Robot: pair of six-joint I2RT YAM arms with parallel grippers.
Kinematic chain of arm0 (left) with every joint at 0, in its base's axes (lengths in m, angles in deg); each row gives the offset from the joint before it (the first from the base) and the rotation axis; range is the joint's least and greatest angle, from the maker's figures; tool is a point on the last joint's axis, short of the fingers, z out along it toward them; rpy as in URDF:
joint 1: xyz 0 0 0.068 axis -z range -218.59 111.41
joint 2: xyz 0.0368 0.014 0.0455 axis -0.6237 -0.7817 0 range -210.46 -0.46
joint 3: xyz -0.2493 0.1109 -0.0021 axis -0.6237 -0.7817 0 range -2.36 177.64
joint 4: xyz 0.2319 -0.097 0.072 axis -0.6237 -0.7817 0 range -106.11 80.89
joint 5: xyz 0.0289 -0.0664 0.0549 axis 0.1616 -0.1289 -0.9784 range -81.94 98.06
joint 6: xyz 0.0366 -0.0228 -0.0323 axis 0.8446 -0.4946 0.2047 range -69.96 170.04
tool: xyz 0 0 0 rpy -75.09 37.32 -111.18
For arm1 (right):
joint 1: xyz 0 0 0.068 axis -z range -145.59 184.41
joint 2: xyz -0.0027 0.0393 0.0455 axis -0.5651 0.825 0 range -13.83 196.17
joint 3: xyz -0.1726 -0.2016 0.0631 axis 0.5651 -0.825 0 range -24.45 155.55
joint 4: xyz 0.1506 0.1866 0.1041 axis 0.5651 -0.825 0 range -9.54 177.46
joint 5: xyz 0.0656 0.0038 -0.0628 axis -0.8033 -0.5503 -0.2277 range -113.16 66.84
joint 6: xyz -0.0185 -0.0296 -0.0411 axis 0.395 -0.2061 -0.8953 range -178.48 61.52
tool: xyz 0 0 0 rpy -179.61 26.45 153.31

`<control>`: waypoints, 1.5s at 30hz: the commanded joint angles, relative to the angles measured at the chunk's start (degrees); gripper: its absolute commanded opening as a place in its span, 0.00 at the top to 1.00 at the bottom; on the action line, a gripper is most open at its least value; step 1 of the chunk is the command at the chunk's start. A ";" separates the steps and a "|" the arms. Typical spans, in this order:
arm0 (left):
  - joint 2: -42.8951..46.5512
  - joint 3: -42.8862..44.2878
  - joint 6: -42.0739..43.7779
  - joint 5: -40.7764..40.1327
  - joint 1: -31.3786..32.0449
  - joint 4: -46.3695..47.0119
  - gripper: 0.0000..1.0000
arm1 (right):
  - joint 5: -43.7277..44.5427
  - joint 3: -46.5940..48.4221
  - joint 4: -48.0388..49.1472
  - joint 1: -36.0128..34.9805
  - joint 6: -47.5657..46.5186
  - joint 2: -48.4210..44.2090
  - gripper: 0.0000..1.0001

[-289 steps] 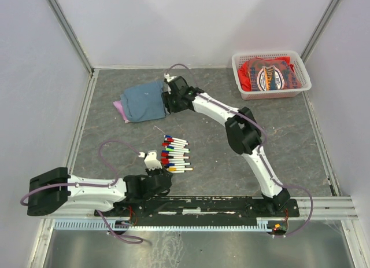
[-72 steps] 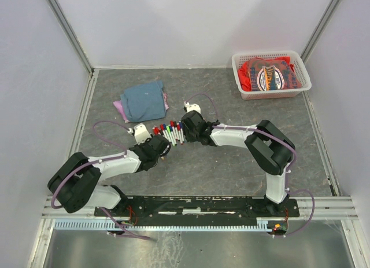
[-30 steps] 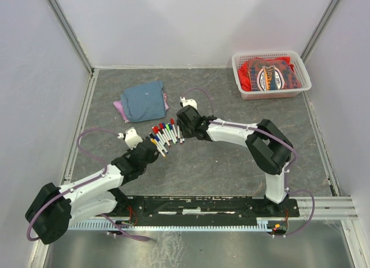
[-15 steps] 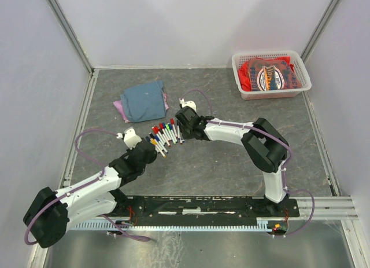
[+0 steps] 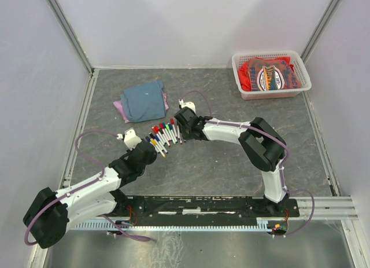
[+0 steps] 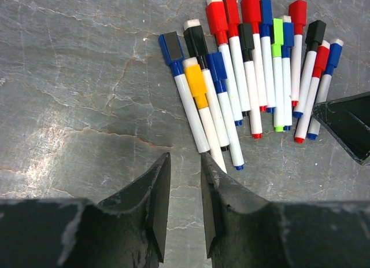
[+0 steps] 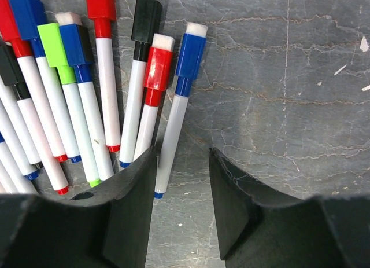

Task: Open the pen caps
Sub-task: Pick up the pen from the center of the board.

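Several white-barrelled pens [image 5: 165, 134] lie fanned side by side on the grey table, all with their caps on. In the left wrist view I see a yellow cap [image 6: 195, 80], a black cap [image 6: 196, 41], red caps [image 6: 217, 16] and a green cap [image 6: 278, 32]. My left gripper [image 6: 185, 159] is just short of the pens' near ends, narrowly open and empty; it also shows in the top view [image 5: 149, 152]. My right gripper [image 7: 182, 153] is open, and the tail of the pen with the blue cap [image 7: 191, 48] lies against its left finger. A red cap [image 7: 158, 68] and a black cap [image 7: 145, 19] lie beside that pen.
A folded blue cloth [image 5: 143, 101] lies behind the pens at the back left. A white basket [image 5: 266, 53] holding red fabric stands at the back right corner. Grey walls enclose the table.
The pens now lie further back and left than at first. The left arm has drawn back from the pen row. In the last half second both grippers barely moved.
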 commanded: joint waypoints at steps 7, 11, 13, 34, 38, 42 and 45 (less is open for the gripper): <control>0.80 0.29 2.03 -0.43 -0.18 2.81 0.60 | 2.39 1.74 -2.00 -0.23 -0.40 0.89 0.59; 0.80 0.54 2.18 -0.05 -0.20 3.25 0.42 | 2.30 1.55 -3.17 -0.34 -0.64 1.51 0.68; 0.74 0.78 2.33 0.13 -0.21 3.55 0.39 | 2.49 1.69 -4.12 -0.36 -0.88 1.89 0.73; -2.55 5.58 3.42 15.62 -0.29 12.34 0.22 | -5.71 -19.98 12.66 -1.08 -0.17 -20.45 0.99; -4.73 6.86 3.55 20.77 -0.27 14.58 0.22 | -7.35 -24.48 15.23 -3.23 -0.12 -26.40 0.99; -6.22 7.73 3.28 25.84 -0.27 17.59 0.22 | -9.42 -27.70 17.44 -5.35 0.98 -31.26 0.99; -6.88 8.33 2.14 28.20 -0.27 18.64 0.21 | -9.57 -29.08 18.28 -7.15 1.74 -33.68 0.99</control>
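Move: Your target for the right gripper is the rightmost blue-capped pen, already between the open fingers; its middle is roughly 3 cm ahead, 1 cm left and 1 cm below. From that hand, a short red-capped pen lies about 2 cm ahead and 3 cm left, a black-capped pen 3 cm ahead and 4 cm left, and the green-capped pen 1 cm ahead and 7 cm left. From the left gripper the target pen is some 10 cm ahead, 11 cm right and 4 cm lower. Close the right fingers on the white barrel below the blue cap, easing about 1 cm right as they shut, then draw the pen back about 9 cm towards the base, swerving right at first and lifting late by some 7 cm. Meanwhile open the left gripper wide and bring it about 9 cm right and 4 cm up towards the lifted pen, rolling its left side down and turning it clockwise. ##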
